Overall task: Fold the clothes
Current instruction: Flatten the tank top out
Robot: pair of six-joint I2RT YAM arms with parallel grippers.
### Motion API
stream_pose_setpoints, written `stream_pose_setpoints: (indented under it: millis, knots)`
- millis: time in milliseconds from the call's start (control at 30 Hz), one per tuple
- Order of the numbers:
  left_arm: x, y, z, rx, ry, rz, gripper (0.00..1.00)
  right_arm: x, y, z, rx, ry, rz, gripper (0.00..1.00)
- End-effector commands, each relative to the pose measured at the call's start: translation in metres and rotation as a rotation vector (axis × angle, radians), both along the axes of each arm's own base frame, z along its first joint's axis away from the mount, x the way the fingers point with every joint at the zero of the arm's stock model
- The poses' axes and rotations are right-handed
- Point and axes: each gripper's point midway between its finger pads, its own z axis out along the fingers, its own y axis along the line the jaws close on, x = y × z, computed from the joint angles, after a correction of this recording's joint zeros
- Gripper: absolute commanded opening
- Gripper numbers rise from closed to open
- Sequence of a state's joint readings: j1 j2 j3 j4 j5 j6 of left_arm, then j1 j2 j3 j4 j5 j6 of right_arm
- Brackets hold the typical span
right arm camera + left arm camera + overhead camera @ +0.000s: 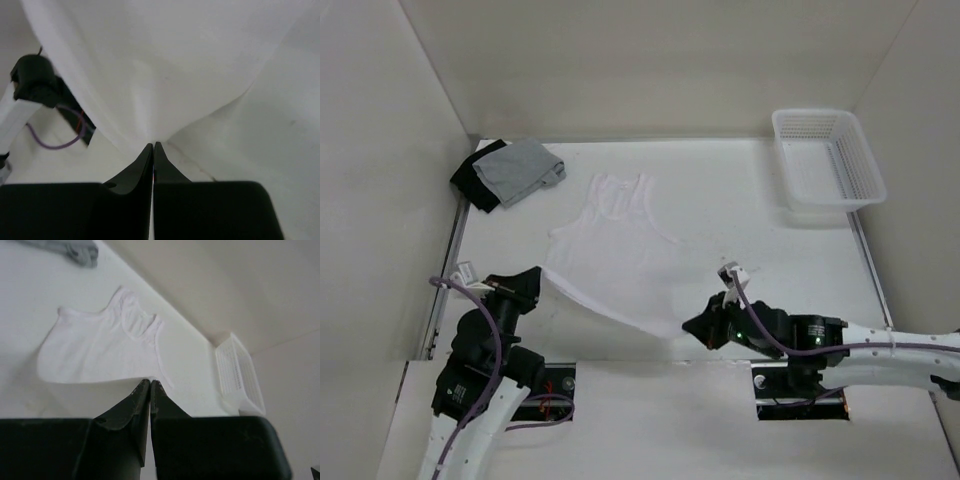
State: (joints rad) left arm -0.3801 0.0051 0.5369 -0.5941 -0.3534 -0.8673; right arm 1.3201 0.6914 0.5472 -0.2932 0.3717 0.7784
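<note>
The white tank top (615, 250) lies spread on the table, straps toward the back wall, its hem lifted off the surface at both near corners. My left gripper (538, 276) is shut on the hem's left corner; in the left wrist view its fingertips (150, 383) pinch the fabric edge with the tank top (100, 347) stretched beyond. My right gripper (691, 325) is shut on the hem's right corner; in the right wrist view the cloth (165, 65) rises in a taut sheet from its closed tips (153, 145).
A grey folded garment (520, 170) lies on a black one (472, 182) at the back left corner. A white plastic basket (827, 158) stands at the back right. White walls enclose the table on three sides.
</note>
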Motion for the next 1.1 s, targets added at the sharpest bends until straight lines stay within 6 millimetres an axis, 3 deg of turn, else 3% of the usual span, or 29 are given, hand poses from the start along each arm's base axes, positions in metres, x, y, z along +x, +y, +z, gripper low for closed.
stream_pose_setpoints:
  millis: [0, 67, 100, 333, 533, 667, 767, 867, 933, 967, 1067]
  knots:
    - [-0.022, -0.017, -0.038, -0.059, 0.143, -0.110, 0.02, -0.024, -0.005, -0.006, 0.062, 0.116, -0.066, 0.01]
    - [-0.020, -0.017, -0.020, -0.060, 0.098, -0.110, 0.02, -0.029, -0.010, 0.011, 0.072, 0.090, -0.083, 0.01]
    - [-0.015, -0.016, -0.004, -0.038, 0.061, -0.104, 0.02, -0.028, -0.011, 0.031, 0.081, 0.054, -0.083, 0.01]
    - [0.010, -0.037, 0.174, -0.004, -0.311, -0.168, 0.01, 0.015, -0.034, 0.212, 0.138, -0.316, -0.206, 0.00]
    - [0.012, -0.038, 0.295, -0.055, -0.508, -0.157, 0.01, 0.049, -0.078, 0.355, 0.229, -0.568, -0.381, 0.00]
    - [0.002, -0.019, 0.356, -0.060, -0.621, -0.074, 0.01, 0.056, -0.111, 0.422, 0.310, -0.685, -0.460, 0.00]
    - [0.022, -0.015, 0.370, -0.054, -0.634, -0.015, 0.01, 0.064, -0.125, 0.449, 0.327, -0.757, -0.522, 0.00]
    - [0.069, -0.028, 0.358, -0.023, -0.566, 0.003, 0.01, 0.085, -0.124, 0.460, 0.275, -0.843, -0.585, 0.00]
    - [0.106, -0.032, 0.342, 0.010, -0.505, 0.024, 0.01, 0.110, -0.110, 0.450, 0.213, -0.859, -0.579, 0.00]
    - [0.132, -0.031, 0.327, 0.036, -0.453, 0.044, 0.01, 0.126, -0.099, 0.440, 0.188, -0.842, -0.559, 0.00]
    - [0.182, -0.033, 0.287, 0.062, -0.344, 0.054, 0.01, 0.183, -0.077, 0.408, 0.156, -0.773, -0.485, 0.00]
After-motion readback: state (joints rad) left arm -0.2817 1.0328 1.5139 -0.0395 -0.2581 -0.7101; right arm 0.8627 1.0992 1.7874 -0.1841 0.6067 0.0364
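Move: The left hand already holds one hem corner of the tank top and the right hand the other. The tank top's middle lies about 17 cm ahead of the left hand, 16 cm to its right and some 21 cm below; from the right hand it is about 25 cm ahead, 15 cm left and 14 cm below. The grey cloth is roughly 37 cm ahead of the left hand and 8 cm left, the white basket about 45 cm ahead of the right hand and 37 cm right, both near table level. Both hands keep their shut grip on the hem corners and, after a short finish of the previous pull (the left sinking a little, the right drawing back about 4 cm), swing the tank top steeply up, the left by nearly 40 cm and the right by some 45 cm. The right also reaches forward and spreads right, away from the left hand, its fingers tipping up and turning clockwise, while the left tips its fingers up some 30 degrees and ends by driving forward and starting to sink, over the far part of the table. ##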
